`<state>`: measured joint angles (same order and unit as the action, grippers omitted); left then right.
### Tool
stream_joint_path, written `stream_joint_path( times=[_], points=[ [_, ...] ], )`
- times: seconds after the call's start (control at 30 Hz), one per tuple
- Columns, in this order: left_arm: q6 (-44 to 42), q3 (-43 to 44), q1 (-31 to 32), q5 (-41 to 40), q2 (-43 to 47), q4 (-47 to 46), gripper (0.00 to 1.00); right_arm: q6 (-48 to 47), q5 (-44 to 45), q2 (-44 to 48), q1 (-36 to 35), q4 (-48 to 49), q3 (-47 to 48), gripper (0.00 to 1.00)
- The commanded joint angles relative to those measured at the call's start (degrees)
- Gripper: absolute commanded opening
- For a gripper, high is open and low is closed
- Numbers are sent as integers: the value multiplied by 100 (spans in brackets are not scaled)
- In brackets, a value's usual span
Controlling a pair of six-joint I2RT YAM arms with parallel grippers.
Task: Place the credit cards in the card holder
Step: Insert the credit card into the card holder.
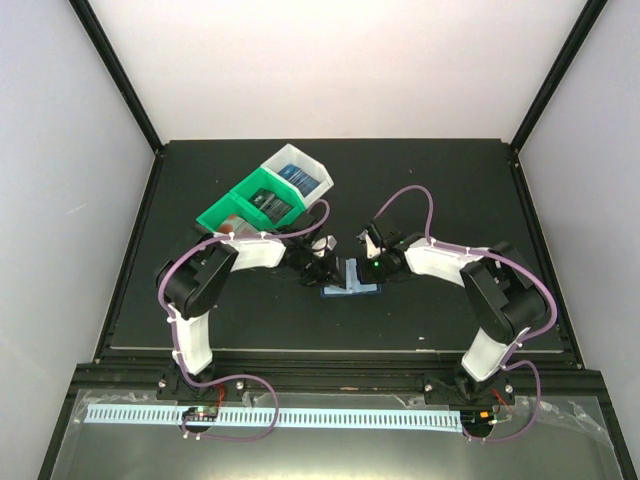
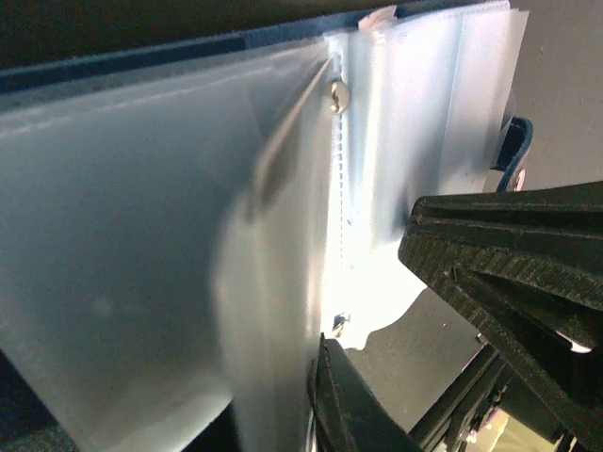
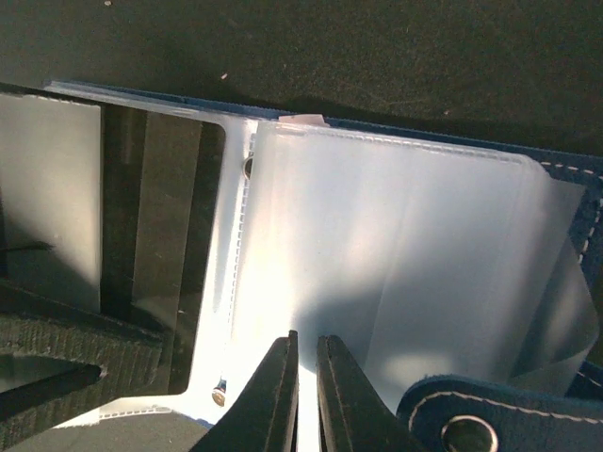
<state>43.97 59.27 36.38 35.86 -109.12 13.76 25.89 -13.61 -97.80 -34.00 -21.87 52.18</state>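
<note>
The card holder (image 1: 351, 285) lies open on the dark table, its blue cover (image 3: 565, 174) under pale clear sleeves (image 3: 396, 245). My left gripper (image 1: 322, 268) is shut on one sleeve (image 2: 283, 188), which stands on edge beside its finger (image 2: 350, 405). From the right, my right gripper (image 3: 307, 347) presses its fingertips on another sleeve, jaws almost together. Its fingers (image 2: 499, 273) show in the left wrist view. Credit cards sit in the bin behind: a blue one (image 1: 303, 178), a dark one (image 1: 268, 205), a red-and-white one (image 1: 232, 226).
The green-and-white bin (image 1: 245, 190) stands tilted at the back left of the table, close behind my left arm. The holder's snap tab (image 3: 471, 424) lies beside my right fingers. Black frame posts rise at the back corners.
</note>
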Motion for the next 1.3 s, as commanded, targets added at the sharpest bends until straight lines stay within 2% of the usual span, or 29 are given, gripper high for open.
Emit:
stream_joint_path(
  times=[0.0,0.17,0.43,0.7,0.97,1.27],
  points=[
    [-16,71,-41,99,-106,467,11,-84,272,-205,-2,-198,-26,11],
    [17,267,-11,123,-189,448,16,-78,192,-214,-2,-167,0,11],
    [1,481,145,163,-347,395,31,-25,124,-164,-2,-112,-40,11],
    [-65,563,280,217,-240,283,40,293,418,326,-2,133,-231,11],
    [-106,589,366,121,-72,347,42,629,1306,1186,7,85,-469,11],
    [-220,766,510,-403,200,787,43,859,1892,1525,12,-66,-604,12]
  ],
)
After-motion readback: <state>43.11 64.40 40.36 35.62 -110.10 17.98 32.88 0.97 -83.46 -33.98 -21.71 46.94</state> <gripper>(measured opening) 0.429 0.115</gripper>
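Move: The open card holder lies just under both hands: its middle is about 3 cm ahead of the left hand, 2 cm to its right and 2 cm below. A raised clear leaf stands some 2 cm ahead of that hand and 1 cm to its right; the green tray is roughly 17 cm ahead and 19 cm left. From the right hand, the holder's middle is about 2 cm ahead and 2 cm left, 1 cm below, and its snap strap some 4 cm right, level with it. At the holder's near side, the raised clear leaf is freed as the left fingers open from almost shut to nearly half wide, the hand easing right about 2.5 cm, a little back and up. The right fingers at first stay put, resting on the right-hand pages, then lift off some 5 cm, swinging about 4 cm right over the strap, the wrist turning clockwise. ##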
